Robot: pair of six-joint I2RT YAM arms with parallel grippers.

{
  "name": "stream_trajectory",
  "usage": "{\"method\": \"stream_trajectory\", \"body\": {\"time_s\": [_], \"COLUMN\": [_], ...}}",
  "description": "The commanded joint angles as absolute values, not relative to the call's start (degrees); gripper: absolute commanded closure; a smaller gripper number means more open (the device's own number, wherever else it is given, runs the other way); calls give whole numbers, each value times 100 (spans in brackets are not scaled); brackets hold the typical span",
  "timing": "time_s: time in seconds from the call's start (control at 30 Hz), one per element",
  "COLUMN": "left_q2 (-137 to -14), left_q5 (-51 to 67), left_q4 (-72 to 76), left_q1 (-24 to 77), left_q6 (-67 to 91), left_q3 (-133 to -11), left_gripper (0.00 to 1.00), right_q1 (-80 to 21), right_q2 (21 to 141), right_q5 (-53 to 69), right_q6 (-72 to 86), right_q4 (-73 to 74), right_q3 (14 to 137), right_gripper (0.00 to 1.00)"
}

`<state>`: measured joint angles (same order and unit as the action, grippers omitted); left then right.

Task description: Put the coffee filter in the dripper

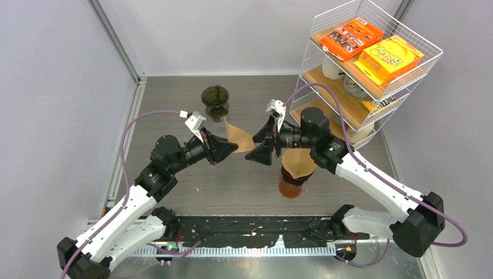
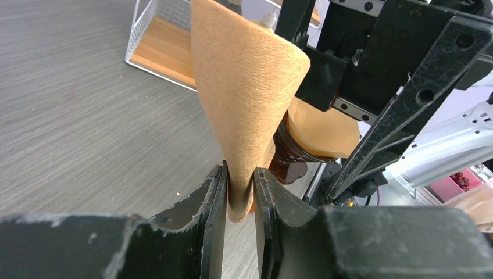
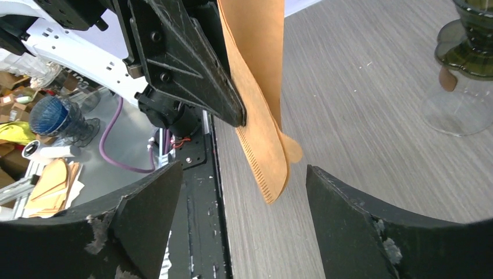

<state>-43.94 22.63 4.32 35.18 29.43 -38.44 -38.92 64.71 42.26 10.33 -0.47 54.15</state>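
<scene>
A brown paper coffee filter (image 1: 239,138) hangs above the table, pinched at its narrow end by my left gripper (image 1: 231,145). In the left wrist view the filter (image 2: 250,87) fans out as a cone from between the shut fingers of that gripper (image 2: 240,177). My right gripper (image 1: 256,143) faces it from the right, open, its jaws wide on either side of the filter's lower edge (image 3: 263,157) without touching it. The dripper (image 1: 215,100), dark green glass on a clear stand, sits at the back of the table and shows at the right wrist view's top right (image 3: 468,40).
An amber holder with a stack of filters (image 1: 295,172) stands under my right arm. A white wire shelf rack (image 1: 372,64) with orange boxes and cups fills the back right corner. Grey walls close in the table on the left and right.
</scene>
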Motion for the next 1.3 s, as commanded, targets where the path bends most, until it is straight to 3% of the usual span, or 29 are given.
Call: {"method": "stream_trajectory", "body": {"time_s": [0.0, 0.47, 0.97, 1.1, 1.27], "left_q2": [-4243, -4363, -4512, -4541, -4548], "left_q5": [2051, 1851, 2241, 2193, 2104], "left_q4": [791, 850, 1039, 1037, 1041], "left_q1": [3527, 3532, 3526, 3528, 3527], "left_q6": [2856, 2923, 2949, 2967, 3021], "left_q3": [-3873, -3859, -3847, -3849, -3849], "left_gripper": [71, 71, 71, 71, 71], "right_q1": [-3964, -4091, -4094, -4096, -4092], "right_q2": [6372, 6346, 6545, 6556, 6556], "right_q5": [4498, 4887, 3811, 3982, 4024], "right_q6": [1391, 1796, 1830, 1918, 1946], "right_q4": [-353, -815, -647, -733, -722], "right_q3": [5383, 5439, 5697, 5692, 5674], "right_gripper": [17, 27, 29, 43, 70]}}
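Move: The left gripper already holds the coffee filter; its middle is about 2 cm ahead, 2 cm right and 2 cm above the fingers. From the open right hand it lies about 5 cm left, 2 cm ahead and 2 cm up. The green dripper is some 20 cm ahead of the right hand, 13 cm to its left and 15 cm lower. The brown dripper, already lined, lies about 15 cm right of that hand, 4 cm back and 12 cm down. Keep the left gripper pinching the filter almost in place. Draw the right hand back about 2.5 cm beside the filter, rising and easing left about 1 cm as it narrows slightly, then bring it forward again the same distance. Then close its fingers to under half open around the filter's near layer, stopping just short of a full pinch. ##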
